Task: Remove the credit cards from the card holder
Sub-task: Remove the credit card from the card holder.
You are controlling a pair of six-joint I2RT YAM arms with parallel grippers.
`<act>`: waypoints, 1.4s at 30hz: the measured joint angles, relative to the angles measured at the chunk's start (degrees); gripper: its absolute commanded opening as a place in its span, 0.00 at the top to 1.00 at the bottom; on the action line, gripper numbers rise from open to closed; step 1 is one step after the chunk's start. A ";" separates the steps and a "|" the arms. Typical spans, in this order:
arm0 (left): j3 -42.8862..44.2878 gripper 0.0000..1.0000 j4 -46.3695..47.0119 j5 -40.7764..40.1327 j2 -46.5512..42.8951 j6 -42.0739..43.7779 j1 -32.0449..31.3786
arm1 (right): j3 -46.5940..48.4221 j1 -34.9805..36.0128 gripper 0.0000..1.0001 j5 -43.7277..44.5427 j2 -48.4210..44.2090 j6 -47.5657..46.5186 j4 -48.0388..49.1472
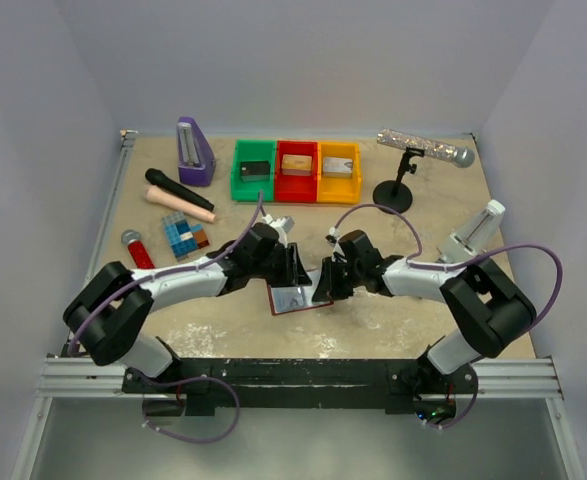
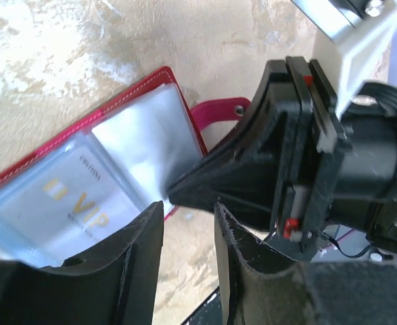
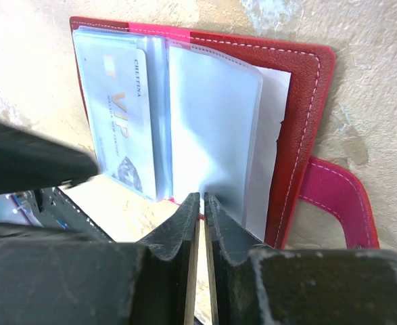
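Note:
The card holder (image 1: pixel 295 299) lies open on the table between my two grippers, dark red with clear sleeves and a pink-red tab (image 3: pixel 333 196). One silvery credit card (image 3: pixel 120 115) marked VIP sits in a left-hand sleeve, also seen in the left wrist view (image 2: pixel 69 203). My right gripper (image 3: pixel 202 198) is closed to a thin slit on the lower edge of a clear sleeve page (image 3: pixel 212 115). Its black fingertips (image 2: pixel 184 189) meet that page's corner. My left gripper (image 2: pixel 188 210) stands open above the holder's edge, with nothing held between its fingers.
Green (image 1: pixel 254 170), red (image 1: pixel 295 168) and yellow (image 1: pixel 338 168) trays stand at the back. A purple metronome (image 1: pixel 194 152), a black microphone (image 1: pixel 178 188), a tiled block (image 1: pixel 185 236) and a red-handled microphone (image 1: pixel 136 248) lie to the left. A microphone stand (image 1: pixel 395 190) is at the back right.

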 measured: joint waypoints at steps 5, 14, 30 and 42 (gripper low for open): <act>-5.90 0.60 0.28 -2.69 -7.72 -0.22 0.00 | -0.52 0.00 0.86 -0.13 -0.09 0.33 1.29; -10.62 0.62 -0.66 -7.13 -7.15 -0.39 0.00 | -0.92 0.00 0.77 -0.17 -0.70 0.85 1.86; -12.09 0.62 0.85 -8.59 -8.15 -0.50 0.00 | 3.76 0.00 0.67 -2.12 -1.90 2.38 -0.20; -13.53 0.61 -1.57 -10.71 -11.32 -0.48 0.00 | 7.02 0.00 0.64 -4.70 5.38 3.06 -0.17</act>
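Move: The VIP card, still in its pocket in the open holder's left half, lies about 4 cm to the left of the left hand, 1 cm back and 5 cm below; from the right hand it is some 8 cm left, 1 cm farther out and 1 cm lower. The loose clear sleeve is roughly 3 cm ahead of the right hand and 1 cm to its left, at about the same height. The red snap strap sits about 8 cm right of that hand and 1 cm ahead. The left hand, fingers staying part open, hops leftward over the VIP card, rising barely 1 cm and then sinking about 4 cm low over the pocket's left side, about 5 cm left and 2 cm back of its start; from there it creeps another 1.5 cm left, the wrist turned some 10 degrees. The right hand first waits at the near edge of the clear sleeve while its fingers begin to spread, then lifts about 3.5 cm and arcs some 3 cm left and a little forward towards the VIP pocket, coming halfway down again with its fingers plainly wider. ##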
